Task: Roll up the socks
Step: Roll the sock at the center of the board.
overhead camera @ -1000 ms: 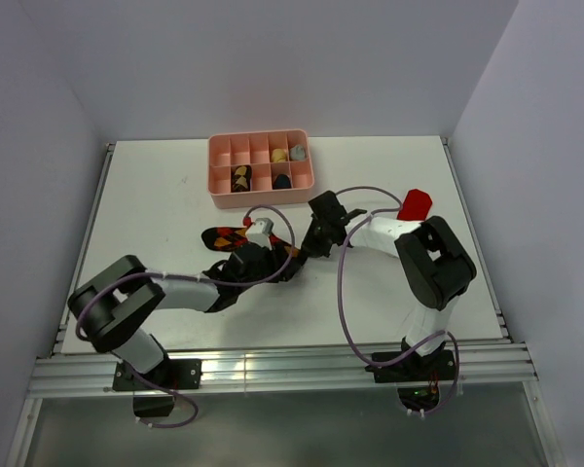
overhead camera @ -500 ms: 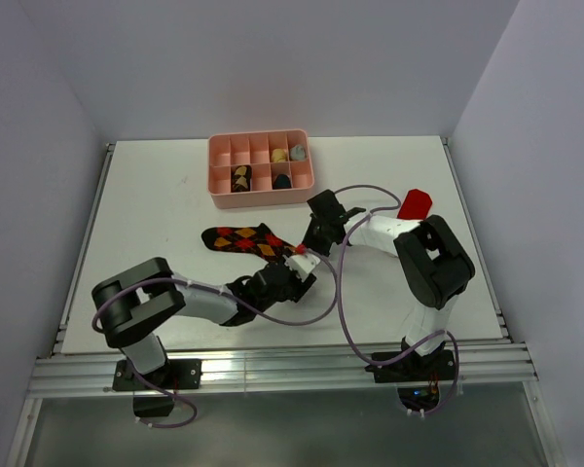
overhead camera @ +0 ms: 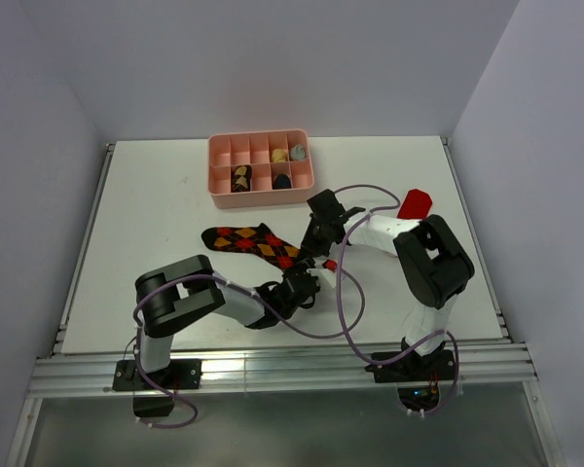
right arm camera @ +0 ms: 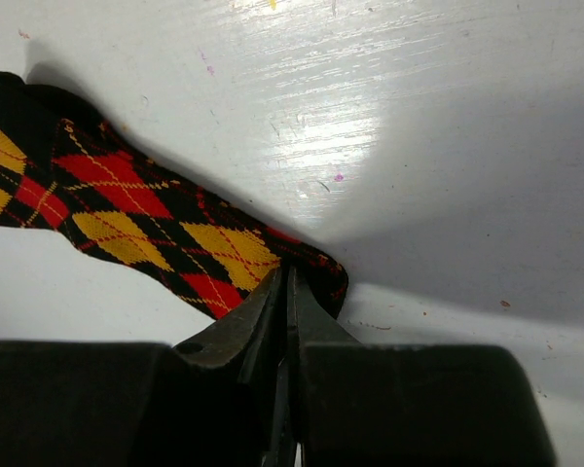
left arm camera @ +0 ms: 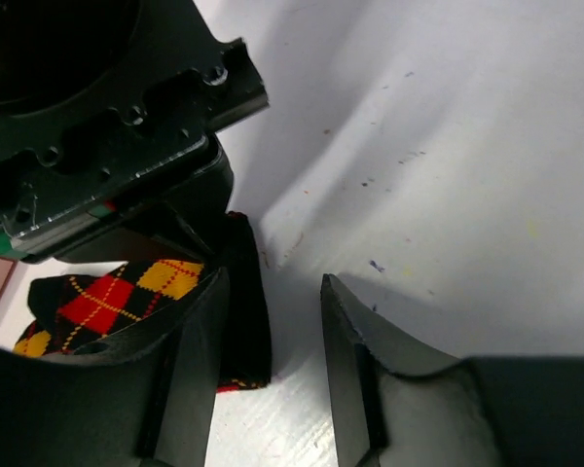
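Observation:
A black argyle sock with red and yellow diamonds [overhead camera: 251,240] lies flat in the middle of the table. My right gripper [overhead camera: 314,251] is shut on its right end; the right wrist view shows the jaws [right arm camera: 290,277] pinching the sock's edge [right arm camera: 127,199]. My left gripper [overhead camera: 310,280] is open and empty just in front of that end, with the sock [left arm camera: 127,292] beside its left finger [left arm camera: 209,341]. A plain red sock [overhead camera: 414,204] lies at the right. No loose tan argyle sock shows.
A pink compartment tray [overhead camera: 224,195] stands at the back centre with several rolled items in its cells. The right arm's cable [overhead camera: 343,292] loops over the table between the two arms. Walls close in the table on three sides.
My left gripper has moved slightly right. The sock still lies stretched out flat. The right gripper has stayed put.

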Motion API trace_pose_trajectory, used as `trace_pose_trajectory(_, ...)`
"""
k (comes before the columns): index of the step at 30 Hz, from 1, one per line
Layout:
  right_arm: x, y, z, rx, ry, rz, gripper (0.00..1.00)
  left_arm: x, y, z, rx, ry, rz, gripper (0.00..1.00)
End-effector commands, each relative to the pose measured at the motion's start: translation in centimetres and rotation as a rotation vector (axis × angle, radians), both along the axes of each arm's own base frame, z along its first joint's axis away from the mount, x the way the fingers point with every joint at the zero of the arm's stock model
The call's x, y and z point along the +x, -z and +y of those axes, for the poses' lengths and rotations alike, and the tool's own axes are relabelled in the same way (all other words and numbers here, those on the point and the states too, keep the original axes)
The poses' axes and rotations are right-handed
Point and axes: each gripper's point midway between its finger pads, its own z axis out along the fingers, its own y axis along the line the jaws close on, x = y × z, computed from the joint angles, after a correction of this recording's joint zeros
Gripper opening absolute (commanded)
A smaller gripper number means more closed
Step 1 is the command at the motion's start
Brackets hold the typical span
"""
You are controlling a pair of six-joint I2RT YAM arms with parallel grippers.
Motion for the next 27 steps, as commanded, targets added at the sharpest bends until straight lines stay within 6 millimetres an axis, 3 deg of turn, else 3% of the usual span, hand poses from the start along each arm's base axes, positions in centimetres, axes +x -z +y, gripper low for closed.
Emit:
trace_pose_trajectory(1,-1.8,2.8,-1.7,-0.106,-0.016,0.082,0.11,0.3,1.8,1.4,0.119,-0.052,0.009,0.47)
trace_pose_trajectory(14,-1.7,2.4,-1.4,-0.094,-0.014,0.080,0.11,-1.2,4.5,4.4,0.214,-0.138,0.146,0.43)
trace_pose_trajectory(21,-1.7,2.3,-1.4,-0.093,-0.011,0.081,0.11,-1.9,5.4,4.5,0.222,-0.152,0.208,0.40)
trace_pose_trajectory(27,-1.7,2.2,-1.4,-0.089,-0.014,0.079,0.11,-2.4,6.6,4.7,0.241,-0.167,0.249,0.24)
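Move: Just to the left hand's left, about 2 cm off, 1 cm ahead and 1 cm lower, is the sock's cuff end. The right gripper's fingertips stand some 4 cm ahead and 2 cm left of that hand; the sock's heel lies about 9 cm ahead and 13 cm left, the pink box some 27 cm ahead and 14 cm left. For the right hand the cuff end lies about 2 cm back, straight beneath its grip. Easing forward barely a centimetre, then back a little while shifting left and sinking about 1 cm, the left hand brings its half-open fingers astride the cuff end below the right gripper. It swings some 10 degrees counter-clockwise, tips slightly down and closes to roughly half its opening around the cuff. The right hand stays still, keeping its pinch on the cuff. ##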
